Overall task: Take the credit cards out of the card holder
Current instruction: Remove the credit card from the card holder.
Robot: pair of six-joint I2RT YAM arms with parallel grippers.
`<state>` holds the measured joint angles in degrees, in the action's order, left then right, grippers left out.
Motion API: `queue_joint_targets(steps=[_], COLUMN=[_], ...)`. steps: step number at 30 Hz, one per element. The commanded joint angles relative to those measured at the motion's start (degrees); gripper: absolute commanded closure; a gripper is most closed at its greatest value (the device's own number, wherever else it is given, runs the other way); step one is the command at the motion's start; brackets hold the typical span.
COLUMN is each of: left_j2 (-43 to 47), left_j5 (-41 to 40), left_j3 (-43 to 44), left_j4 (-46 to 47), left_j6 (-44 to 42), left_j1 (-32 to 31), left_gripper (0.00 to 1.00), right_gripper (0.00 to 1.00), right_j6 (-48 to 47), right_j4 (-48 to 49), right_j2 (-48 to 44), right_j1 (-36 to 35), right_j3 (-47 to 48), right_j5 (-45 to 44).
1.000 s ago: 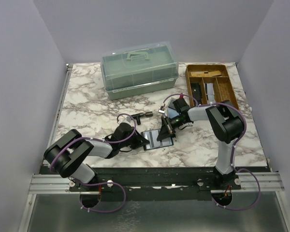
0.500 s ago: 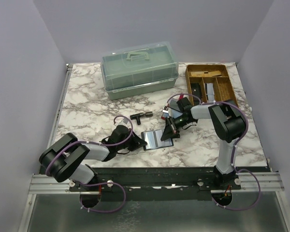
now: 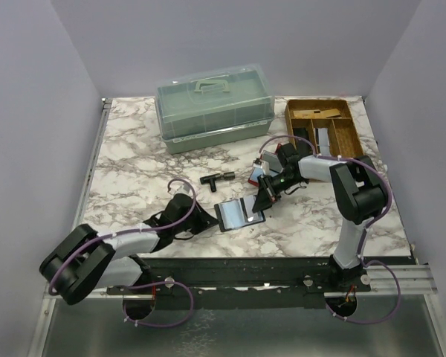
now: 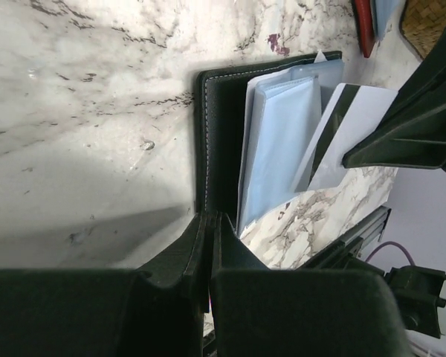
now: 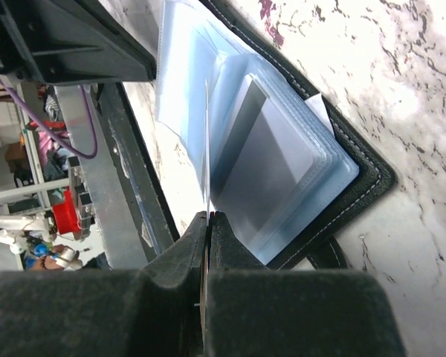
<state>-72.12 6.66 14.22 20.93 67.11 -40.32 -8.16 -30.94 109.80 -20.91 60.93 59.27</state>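
The black card holder (image 3: 238, 216) lies open on the marble, its pale blue sleeves (image 4: 282, 141) fanned out. My left gripper (image 4: 209, 220) is shut on nothing, its tips at the holder's stitched left edge (image 4: 217, 134). My right gripper (image 5: 208, 217) is shut on one credit card (image 5: 207, 141), seen edge-on in the right wrist view. In the left wrist view that card (image 4: 360, 119) is whitish with a dark stripe and sticks out past the sleeves, held at its far end. A grey credit card (image 5: 271, 160) sits in the top sleeve. In the top view the right gripper (image 3: 264, 198) is at the holder's right end.
A lidded green-clear box (image 3: 214, 106) stands at the back. A wooden compartment tray (image 3: 351, 134) is at the back right. A black T-shaped piece (image 3: 217, 178) and a red-edged flat item (image 3: 258, 173) lie just beyond the holder. The table's near edge runs close behind my left gripper.
The right gripper has drawn back to the right with the card, which now shows further out of the sleeves. The left arm has stretched out lower and leftward, away from the holder.
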Motion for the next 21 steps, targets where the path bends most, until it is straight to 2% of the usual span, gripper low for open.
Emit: queue_joint_targets(steps=[1,3,12,18,21], left_j2=[7.82,11.73,29.27,27.6,23.36], left_j5=[-4.2,-5.11,-8.96,-3.74,0.28], left_j3=[1.51,1.98,4.79,9.99,14.01], left_j4=[-9.68,-12.12,-22.86,-23.79,-23.84], left_j6=[-3.96,-5.4,-11.81,-17.87,-23.73], left_j1=[0.37,0.47,1.67,3.82,5.24], left_gripper=[1.0,0.95,0.59,0.33,0.26], right_gripper=[1.0,1.0,1.0,1.0,1.0], right_j6=[-4.28,-5.83,-12.47,-16.48,-18.95], right_j4=[-4.2,-5.14,-7.88,-8.35,-8.6], right_j2=[-1.76,-2.66,-8.18,-11.1,-14.2], right_j1=[0.8,0.94,1.06,1.04,1.53], right_j3=[1.61,1.96,2.76,4.5,5.92], right_j5=[-2.72,-2.88,-6.07,-6.8,-8.74])
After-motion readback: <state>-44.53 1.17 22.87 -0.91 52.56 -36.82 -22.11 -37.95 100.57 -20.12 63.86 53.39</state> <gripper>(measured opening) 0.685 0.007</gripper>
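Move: The right hand already pinches a credit card just above the open black card holder, whose middle lies about 6 cm to its left, 1 cm back and some 3 cm below. The red card holder is roughly 12 cm ahead of that hand, 2 cm to its right. From the left hand, shut at the black holder's near-left corner, its middle is about 7 cm right and 3 cm ahead; the T-shaped tool lies 13 cm straight ahead. Still pinching the credit card, the right hand lifts it some 4 cm up and away from the black card holder, easing slightly forward and right while rolling just under 20 degrees. The left hand comes off the holder's near-left corner and rises quickly, nearly 12 cm, drifting left and a little forward, its fingertips tilting up as the fingers spread well open. ##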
